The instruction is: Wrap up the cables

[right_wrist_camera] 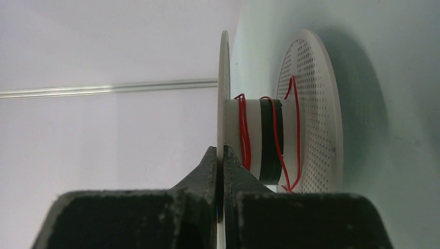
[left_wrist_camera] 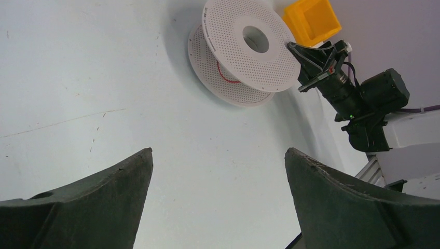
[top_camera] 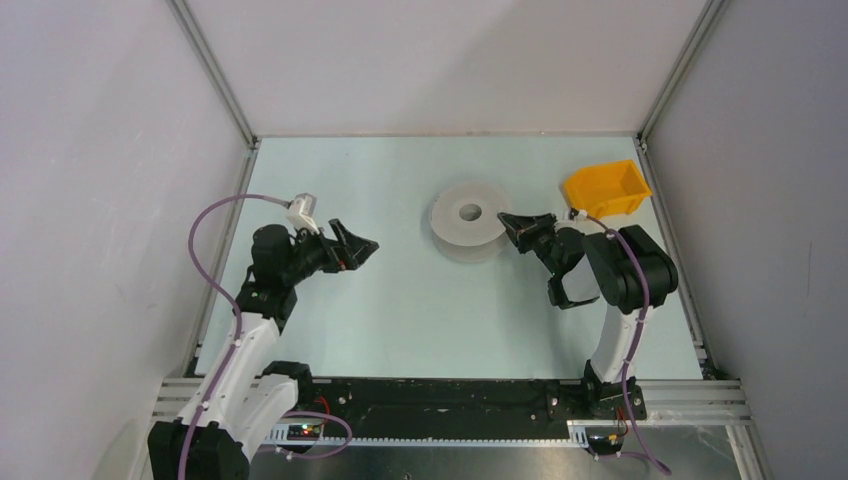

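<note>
The pale grey spool (top_camera: 468,222) lies on its side at the back middle of the table. Thin red cable (right_wrist_camera: 242,129) runs in a few loose turns around its core, beside a black band; a short stretch of the cable (left_wrist_camera: 224,74) also shows between the flanges. My right gripper (right_wrist_camera: 220,150) is shut on the rim of the spool's upper flange (right_wrist_camera: 224,78), reaching the spool from its right side (top_camera: 507,222). My left gripper (top_camera: 368,245) hovers left of the spool, well apart from it. Its jaws are wide open with only bare table between them (left_wrist_camera: 218,151).
A yellow bin (top_camera: 605,188) stands at the back right, just behind my right arm. White enclosure walls with metal rails close in the table on the left, back and right. A lilac arm cable (top_camera: 205,250) loops out beside my left arm.
</note>
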You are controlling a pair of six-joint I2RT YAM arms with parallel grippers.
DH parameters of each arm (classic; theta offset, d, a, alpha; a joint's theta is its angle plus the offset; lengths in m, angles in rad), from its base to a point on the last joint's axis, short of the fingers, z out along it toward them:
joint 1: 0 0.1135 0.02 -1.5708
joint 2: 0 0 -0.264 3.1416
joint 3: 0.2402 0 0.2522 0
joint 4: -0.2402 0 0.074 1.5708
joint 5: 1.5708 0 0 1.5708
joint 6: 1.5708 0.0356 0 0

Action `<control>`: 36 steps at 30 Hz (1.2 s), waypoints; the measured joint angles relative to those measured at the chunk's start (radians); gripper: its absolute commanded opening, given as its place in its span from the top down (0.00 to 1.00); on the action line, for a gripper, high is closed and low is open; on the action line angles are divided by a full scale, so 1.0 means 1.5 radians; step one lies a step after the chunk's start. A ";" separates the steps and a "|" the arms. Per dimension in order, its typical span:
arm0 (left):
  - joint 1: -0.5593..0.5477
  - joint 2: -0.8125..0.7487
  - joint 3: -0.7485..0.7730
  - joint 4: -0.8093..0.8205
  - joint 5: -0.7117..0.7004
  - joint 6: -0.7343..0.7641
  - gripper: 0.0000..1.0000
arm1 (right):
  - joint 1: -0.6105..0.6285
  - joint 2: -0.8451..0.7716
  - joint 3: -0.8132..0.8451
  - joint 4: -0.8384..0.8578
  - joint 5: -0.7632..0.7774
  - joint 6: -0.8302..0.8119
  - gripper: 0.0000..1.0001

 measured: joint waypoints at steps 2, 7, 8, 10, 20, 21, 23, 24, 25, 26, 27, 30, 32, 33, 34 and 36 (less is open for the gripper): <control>0.000 0.001 0.000 -0.004 0.000 0.003 0.00 | -0.004 0.007 0.001 0.003 -0.001 -0.001 0.90; 0.000 0.003 0.000 -0.007 -0.002 0.003 0.00 | -0.014 0.020 0.003 0.013 -0.007 0.001 0.71; 0.000 0.003 0.000 -0.007 -0.003 0.003 0.00 | -0.017 0.022 0.004 0.017 -0.010 0.000 0.69; 0.000 0.004 0.000 -0.008 -0.005 0.003 0.00 | -0.020 0.024 0.005 0.021 -0.016 0.000 0.65; 0.000 0.004 0.000 -0.010 -0.016 0.005 0.00 | -0.041 0.023 -0.003 0.012 -0.038 -0.017 0.46; 0.000 0.004 0.000 -0.011 -0.016 0.005 0.00 | -0.044 0.020 -0.006 0.005 -0.041 -0.019 0.42; 0.000 0.004 0.000 -0.012 -0.017 0.008 0.00 | -0.053 0.004 -0.016 -0.014 -0.042 -0.030 0.33; 0.000 0.004 0.000 -0.012 -0.017 0.009 0.00 | -0.056 -0.004 -0.021 -0.021 -0.043 -0.033 0.31; 0.000 0.004 0.000 -0.012 -0.017 0.010 0.00 | -0.060 -0.017 -0.026 -0.037 -0.043 -0.041 0.29; 0.000 0.004 0.000 -0.013 -0.017 0.010 0.00 | -0.064 -0.032 -0.031 -0.051 -0.043 -0.047 0.29; 0.000 0.004 0.000 -0.014 -0.017 0.010 0.00 | -0.067 -0.048 -0.035 -0.065 -0.043 -0.056 0.29; 0.000 0.004 0.001 -0.021 -0.017 0.015 0.00 | -0.075 -0.109 -0.042 -0.126 -0.040 -0.090 0.29; 0.000 0.003 0.003 -0.024 -0.018 0.016 0.00 | -0.078 -0.151 -0.043 -0.176 -0.035 -0.121 0.28; 0.000 0.003 0.004 -0.025 -0.020 0.016 0.00 | -0.079 -0.175 -0.044 -0.206 -0.032 -0.137 0.28; 0.000 0.003 0.005 -0.026 -0.022 0.018 0.00 | -0.079 -0.201 -0.044 -0.238 -0.028 -0.156 0.28; 0.000 -0.001 0.005 -0.027 -0.023 0.021 0.00 | -0.082 -0.258 -0.045 -0.297 -0.019 -0.196 0.28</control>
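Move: The spool with the red cable round its hub is still held by its upper flange's rim in the right hand; its middle is about 6 cm left, 2 cm ahead and 3 cm below that hand. The yellow bin lies well off to the other side, roughly 21 cm right of the right hand, 9 cm farther out and 4 cm lower. From the left hand the spool is some 21 cm right, 14 cm ahead and 11 cm down. The right hand lets go of the upper flange's rim: its closed fingers spread to nearly three quarters open while it eases slowly right and sinks about 1.5 cm beside the spool. It then draws away faster to the right and a little back, ending about 5 cm right of where it was, rises some 3 cm from its lowest point and rolls about 15 degrees, left side down, clear of the spool. ##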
